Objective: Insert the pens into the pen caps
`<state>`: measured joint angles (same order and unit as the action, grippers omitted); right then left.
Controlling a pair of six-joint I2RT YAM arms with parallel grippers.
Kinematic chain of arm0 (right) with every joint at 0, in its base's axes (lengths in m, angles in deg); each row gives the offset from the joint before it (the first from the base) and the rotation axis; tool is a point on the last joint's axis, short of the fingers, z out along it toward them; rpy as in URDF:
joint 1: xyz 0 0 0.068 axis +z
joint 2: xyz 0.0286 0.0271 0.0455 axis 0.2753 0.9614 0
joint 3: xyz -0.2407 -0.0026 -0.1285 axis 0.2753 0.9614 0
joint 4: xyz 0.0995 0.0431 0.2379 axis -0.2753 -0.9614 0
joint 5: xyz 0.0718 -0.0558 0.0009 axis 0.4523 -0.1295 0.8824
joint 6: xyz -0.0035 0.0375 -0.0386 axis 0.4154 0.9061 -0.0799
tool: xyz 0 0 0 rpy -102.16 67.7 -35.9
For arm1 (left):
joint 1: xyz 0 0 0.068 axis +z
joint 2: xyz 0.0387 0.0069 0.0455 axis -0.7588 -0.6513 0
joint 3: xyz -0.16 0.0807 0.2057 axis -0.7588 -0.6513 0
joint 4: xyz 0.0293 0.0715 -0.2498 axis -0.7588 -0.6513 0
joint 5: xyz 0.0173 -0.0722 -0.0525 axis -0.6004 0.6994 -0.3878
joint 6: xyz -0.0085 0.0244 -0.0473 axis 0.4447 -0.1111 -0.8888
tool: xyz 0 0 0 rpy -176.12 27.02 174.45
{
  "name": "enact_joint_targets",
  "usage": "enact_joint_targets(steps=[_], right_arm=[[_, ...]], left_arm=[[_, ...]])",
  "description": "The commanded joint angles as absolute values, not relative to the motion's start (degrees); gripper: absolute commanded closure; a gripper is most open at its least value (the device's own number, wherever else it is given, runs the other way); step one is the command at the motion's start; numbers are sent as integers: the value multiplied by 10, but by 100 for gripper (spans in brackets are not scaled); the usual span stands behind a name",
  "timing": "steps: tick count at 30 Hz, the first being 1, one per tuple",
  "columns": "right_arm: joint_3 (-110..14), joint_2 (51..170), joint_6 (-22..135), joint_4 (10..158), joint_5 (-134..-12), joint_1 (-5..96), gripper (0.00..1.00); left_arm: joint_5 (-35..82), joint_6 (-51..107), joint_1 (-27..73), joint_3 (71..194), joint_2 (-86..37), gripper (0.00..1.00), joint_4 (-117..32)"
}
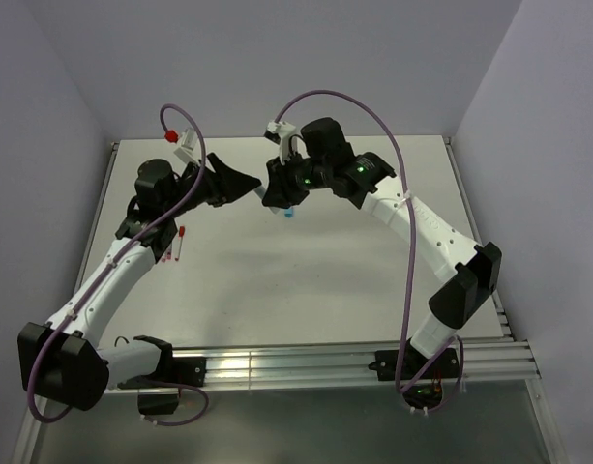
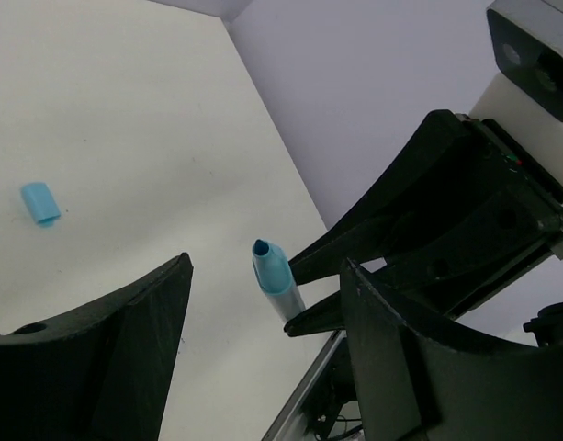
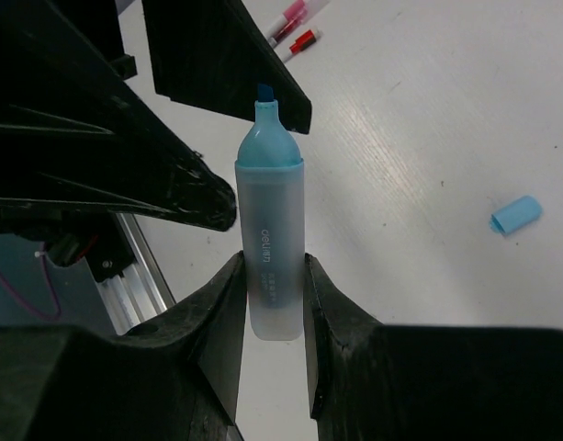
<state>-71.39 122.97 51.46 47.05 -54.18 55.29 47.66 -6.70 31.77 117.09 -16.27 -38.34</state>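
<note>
My right gripper [image 3: 270, 268] is shut on the lower barrel of a light blue highlighter pen [image 3: 270, 241], uncapped, with its tip pointing away. It holds the pen above the table at back centre [image 1: 275, 191]. My left gripper [image 1: 240, 182] is open and empty, its fingers [image 2: 125, 349] on either side of the pen tip [image 2: 274, 273] without touching it. The light blue cap [image 3: 516, 213] lies on the table below and apart; it also shows in the left wrist view [image 2: 40, 202] and the top view [image 1: 289, 213].
Three thin pens, one red-ended [image 1: 180, 240] and two pink [image 1: 168, 253], lie on the table's left side; they show in the right wrist view [image 3: 295, 23]. A metal rail [image 1: 306, 365] runs along the near edge. Walls close the back and sides.
</note>
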Motion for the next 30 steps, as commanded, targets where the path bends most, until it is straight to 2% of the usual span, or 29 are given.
enact_joint_targets(steps=[1,4,6,10,11,13,15,16,17,18,19,20,22,23,30], right_arm=[[-747,1231,514,498,-540,561,100],[-749,1231,514,498,-539,565,100],[-747,1227,513,498,-537,566,100],[-741,1226,512,498,-536,570,100],[-741,1226,511,498,-534,572,100],[-741,1227,510,498,-534,572,100],[-741,1229,509,498,-534,572,100],[-741,1228,508,494,-532,572,88],[-740,1227,507,492,-530,572,78],[-737,1221,505,491,-525,571,62],[-727,1217,504,490,-521,569,34],[-720,1205,502,490,-514,567,26],[-701,1194,502,491,-489,557,17],[-694,1183,485,491,-481,553,16],[-646,1155,486,491,-351,533,14]], left_arm=[[489,-90,314,1159,-168,30,-353],[502,-110,314,1149,-176,32,-339],[517,-134,314,1140,-179,39,-317],[542,-168,314,1127,-187,53,-270],[547,-172,314,1123,-188,60,-263],[574,-181,314,1120,-189,65,-231],[630,-188,315,1109,-189,76,-173],[652,-191,316,1104,-189,82,-146],[669,-193,317,1100,-188,94,-130],[681,-171,320,1101,-187,100,-128],[695,-150,321,1104,-182,100,-155],[704,-126,323,1117,-181,100,-175],[743,-92,327,1123,-181,100,-168],[757,-97,327,1117,-181,100,-138],[837,-249,326,1101,-209,100,132]])
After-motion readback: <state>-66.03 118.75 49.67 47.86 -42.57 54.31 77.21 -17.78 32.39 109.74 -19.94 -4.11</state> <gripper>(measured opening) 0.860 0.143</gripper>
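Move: The blue pen, still held by the right fingers, has its middle about 3 cm to the left hand's right, 1 cm back and 2 cm below. From the right hand, the left fingers' gap is some 5 cm left, 2 cm ahead and 2 cm up. The blue cap lies on the table 16 cm ahead, 8 cm right and 31 cm below the left hand; the red-capped pen 4 cm ahead, 23 cm left and 32 cm below it. Left fingers pinch the blue pen, right fingers let go, and left draws back about 7 cm, turning 30 degrees clockwise. ##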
